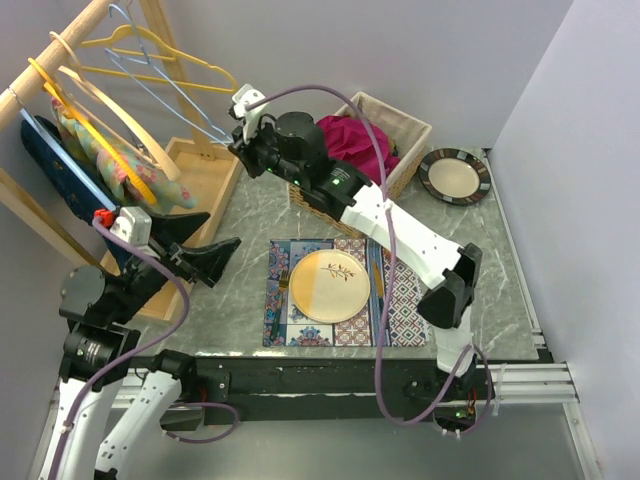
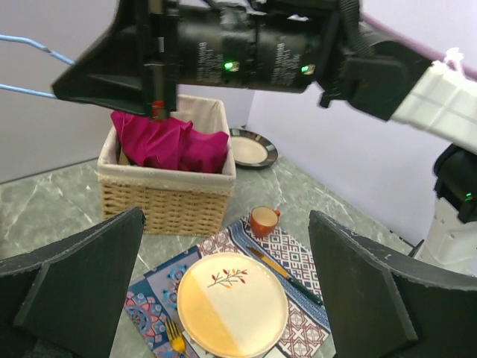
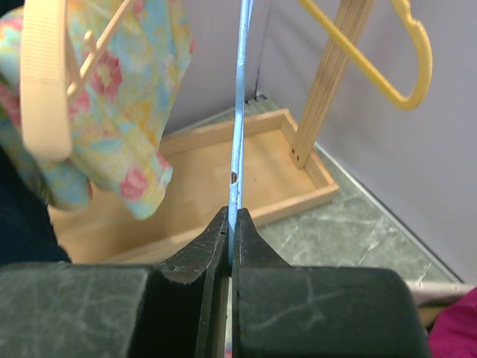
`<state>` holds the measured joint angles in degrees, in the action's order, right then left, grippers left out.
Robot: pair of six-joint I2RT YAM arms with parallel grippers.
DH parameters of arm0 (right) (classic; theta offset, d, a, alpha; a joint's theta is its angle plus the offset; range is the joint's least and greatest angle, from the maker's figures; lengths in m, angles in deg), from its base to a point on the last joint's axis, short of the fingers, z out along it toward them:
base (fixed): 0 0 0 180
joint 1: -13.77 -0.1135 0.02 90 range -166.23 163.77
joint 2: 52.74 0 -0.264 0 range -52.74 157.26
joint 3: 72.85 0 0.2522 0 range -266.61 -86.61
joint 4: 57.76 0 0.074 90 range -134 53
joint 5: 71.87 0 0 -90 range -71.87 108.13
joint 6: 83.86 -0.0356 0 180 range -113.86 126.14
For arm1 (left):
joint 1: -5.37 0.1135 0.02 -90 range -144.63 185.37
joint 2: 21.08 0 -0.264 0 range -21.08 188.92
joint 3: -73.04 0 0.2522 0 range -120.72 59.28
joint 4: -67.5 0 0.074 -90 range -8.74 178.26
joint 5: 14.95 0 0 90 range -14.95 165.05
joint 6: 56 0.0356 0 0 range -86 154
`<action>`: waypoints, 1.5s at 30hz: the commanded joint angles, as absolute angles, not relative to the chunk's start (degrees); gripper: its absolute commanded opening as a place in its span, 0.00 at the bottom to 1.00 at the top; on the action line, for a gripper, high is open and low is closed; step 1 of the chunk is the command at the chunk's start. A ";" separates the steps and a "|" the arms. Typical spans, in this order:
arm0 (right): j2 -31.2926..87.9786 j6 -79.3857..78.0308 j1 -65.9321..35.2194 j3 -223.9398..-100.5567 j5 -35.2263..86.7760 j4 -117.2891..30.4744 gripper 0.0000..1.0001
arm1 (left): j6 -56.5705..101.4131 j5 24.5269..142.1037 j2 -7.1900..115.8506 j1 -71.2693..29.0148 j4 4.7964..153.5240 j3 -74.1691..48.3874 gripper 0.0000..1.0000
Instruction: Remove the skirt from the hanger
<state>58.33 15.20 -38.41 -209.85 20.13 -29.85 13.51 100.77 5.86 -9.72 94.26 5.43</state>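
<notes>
A magenta skirt (image 1: 345, 135) (image 2: 168, 142) lies bunched inside the wicker basket (image 1: 408, 124) (image 2: 164, 198), free of any hanger. A bare light-blue wire hanger (image 1: 170, 95) (image 3: 238, 112) hangs from the wooden rail (image 1: 50, 60). My right gripper (image 1: 238, 140) (image 3: 232, 224) is shut on that hanger's lower end, the wire pinched between its black pads. My left gripper (image 1: 205, 243) (image 2: 226, 216) stands wide open over the table's left side, below the rack, with nothing between its fingers.
A floral garment (image 1: 110, 160) (image 3: 112, 112) and a navy one (image 1: 50, 165) hang on other hangers, beside an empty yellow hanger (image 1: 190, 70). The rack's wooden tray base (image 1: 205, 185) sits below. A placemat holds a plate (image 1: 325, 285), cup (image 2: 263, 220) and cutlery; a dark-rimmed plate (image 1: 455, 175) sits far right.
</notes>
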 commanded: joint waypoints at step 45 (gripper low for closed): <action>85.86 20.99 -38.61 -233.13 25.52 -52.88 0.00 | 9.48 105.99 6.08 -9.92 90.49 1.18 0.97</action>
<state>84.78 20.90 -38.13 -229.98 25.10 -48.71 10.25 106.25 6.65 -9.72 91.85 2.68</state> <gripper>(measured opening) 0.041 0.967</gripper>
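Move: The right hand holds the empty blue hanger by one lower corner, hook end up; the spot on the wooden rail it is meant for lies some 17 cm ahead, 27 cm to its left and 15 cm up. The empty yellow hanger's middle is about 17 cm ahead, 14 cm left and 7 cm up, the peach hanger's about 3 cm ahead, 21 cm left and 5 cm up. From the left hand, that rail spot is roughly 36 cm ahead, 22 cm left, 15 cm up. Keeping its pinch on the blue hanger's corner, the right hand carries the hanger left and forward towards the rail, about 7 cm each way, heading for the space between the yellow and peach hangers while the fingers tip up by some 10 to 15 degrees. The forward travel then stops and the hand goes on left a few centimetres more while sinking, ending about 4 cm lower than it began, as the open, empty left hand eases slightly up and back. ##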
